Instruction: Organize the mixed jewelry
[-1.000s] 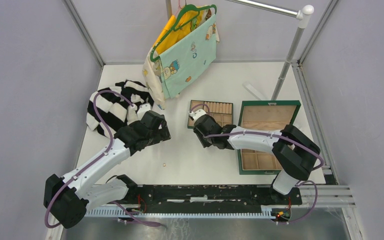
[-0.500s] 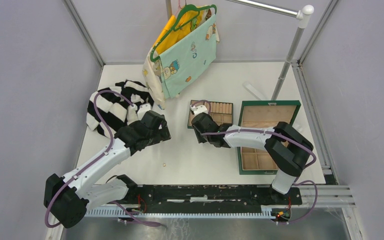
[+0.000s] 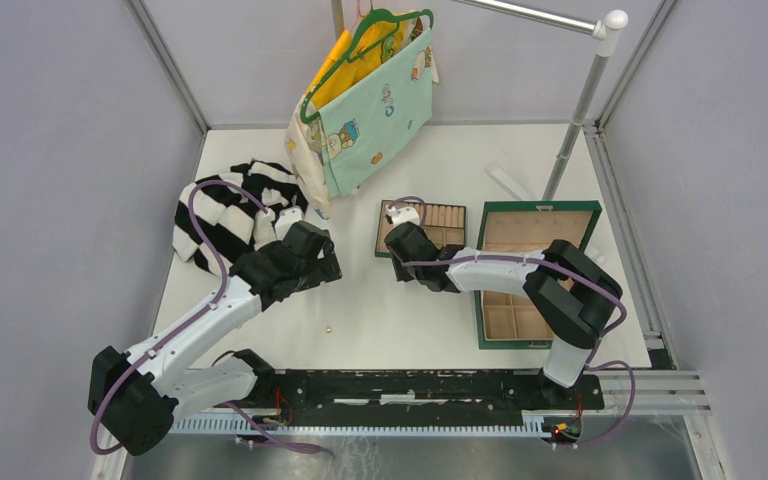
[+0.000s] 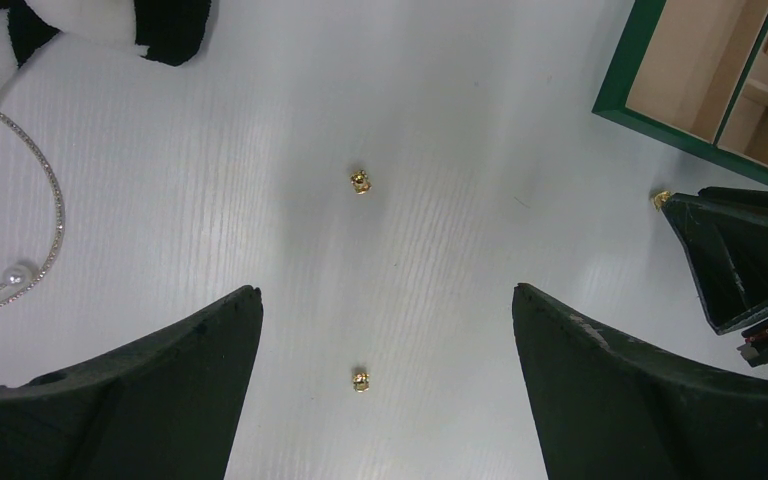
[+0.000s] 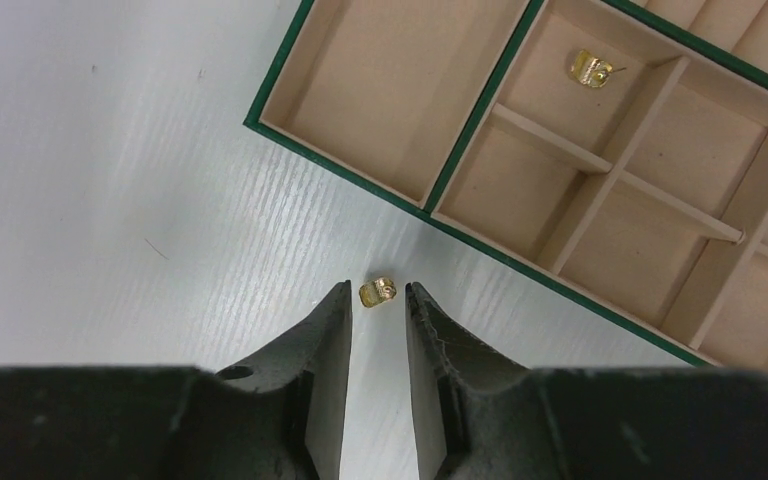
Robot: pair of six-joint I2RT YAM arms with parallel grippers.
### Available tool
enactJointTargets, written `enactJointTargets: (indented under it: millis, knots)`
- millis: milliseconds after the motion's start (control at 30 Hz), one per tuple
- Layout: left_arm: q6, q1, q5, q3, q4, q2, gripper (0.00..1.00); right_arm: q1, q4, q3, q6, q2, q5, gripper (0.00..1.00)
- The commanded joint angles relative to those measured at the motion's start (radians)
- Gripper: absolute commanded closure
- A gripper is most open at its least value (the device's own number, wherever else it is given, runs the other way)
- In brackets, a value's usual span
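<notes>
In the right wrist view my right gripper (image 5: 377, 286) has its jaws a narrow gap apart, low over the table, with a tiny gold piece (image 5: 378, 294) between the tips. It sits just off the near edge of the tan divided tray (image 5: 340, 150), where another gold piece (image 5: 592, 68) lies in a compartment. My left gripper (image 4: 385, 290) is wide open above the table. One gold piece (image 4: 360, 379) lies between its fingers and another (image 4: 360, 181) lies farther ahead. A thin pale chain (image 4: 55, 195) curves at the left. In the top view the left gripper (image 3: 312, 256) and the right gripper (image 3: 407, 243) are apart.
A green box (image 3: 535, 215) stands open at the right. Striped cloth (image 3: 225, 210) lies at the back left. Clothes on a hanger (image 3: 370, 95) hang from a rail with a pole (image 3: 572, 130). A lone gold piece (image 3: 329, 327) lies near the front.
My right gripper has moved a little away from the bases, up to the near left corner of the divided tray. The left arm has not moved.
</notes>
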Motion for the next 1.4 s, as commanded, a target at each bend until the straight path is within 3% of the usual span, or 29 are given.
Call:
enactJointTargets:
  millis: [0,233,933,1167,1267,1367]
  knots:
    - [0.004,-0.003,-0.031,0.024,0.004,0.007,0.00,-0.011,0.051,0.004,0.034,0.002,0.015,0.69]
    - [0.009,-0.004,-0.033,0.025,0.005,0.015,0.00,-0.026,0.051,-0.014,0.041,0.002,0.003,0.75]
    - [0.009,-0.003,-0.036,0.014,0.006,0.020,0.00,-0.034,0.083,-0.011,0.050,0.035,-0.046,0.79]
    - [0.011,-0.003,-0.035,0.019,0.005,0.020,0.00,-0.036,0.084,-0.014,0.050,0.028,-0.048,0.88]
    - [0.012,-0.004,-0.036,0.017,0.005,0.019,0.00,-0.035,0.080,-0.014,0.051,0.021,-0.051,1.00]
    - [0.012,-0.003,-0.038,0.016,0.003,0.016,0.00,-0.035,0.077,-0.018,0.048,0.000,-0.071,1.00]
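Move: The gold earring the right hand goes for lies just under its fingertips, 2 cm lower and hardly 1 cm ahead, no offset sideways. The tray's middle is about 9 cm ahead and 2 cm to the right, its near edge some 3 cm ahead; another loose earring lies roughly 16 cm to the left and 1 cm back. From the left hand, the target earring is about 6 cm ahead, 16 cm to the right and 10 cm down. Any pinch on the earring can't be made out: the right fingers shut completely from about a third open, right down at it in front of the tray. Before that the hand edges half a centimetre forward, then sinks a little over 1 cm; most of the closing comes at the very end, with the hand nearly still. ##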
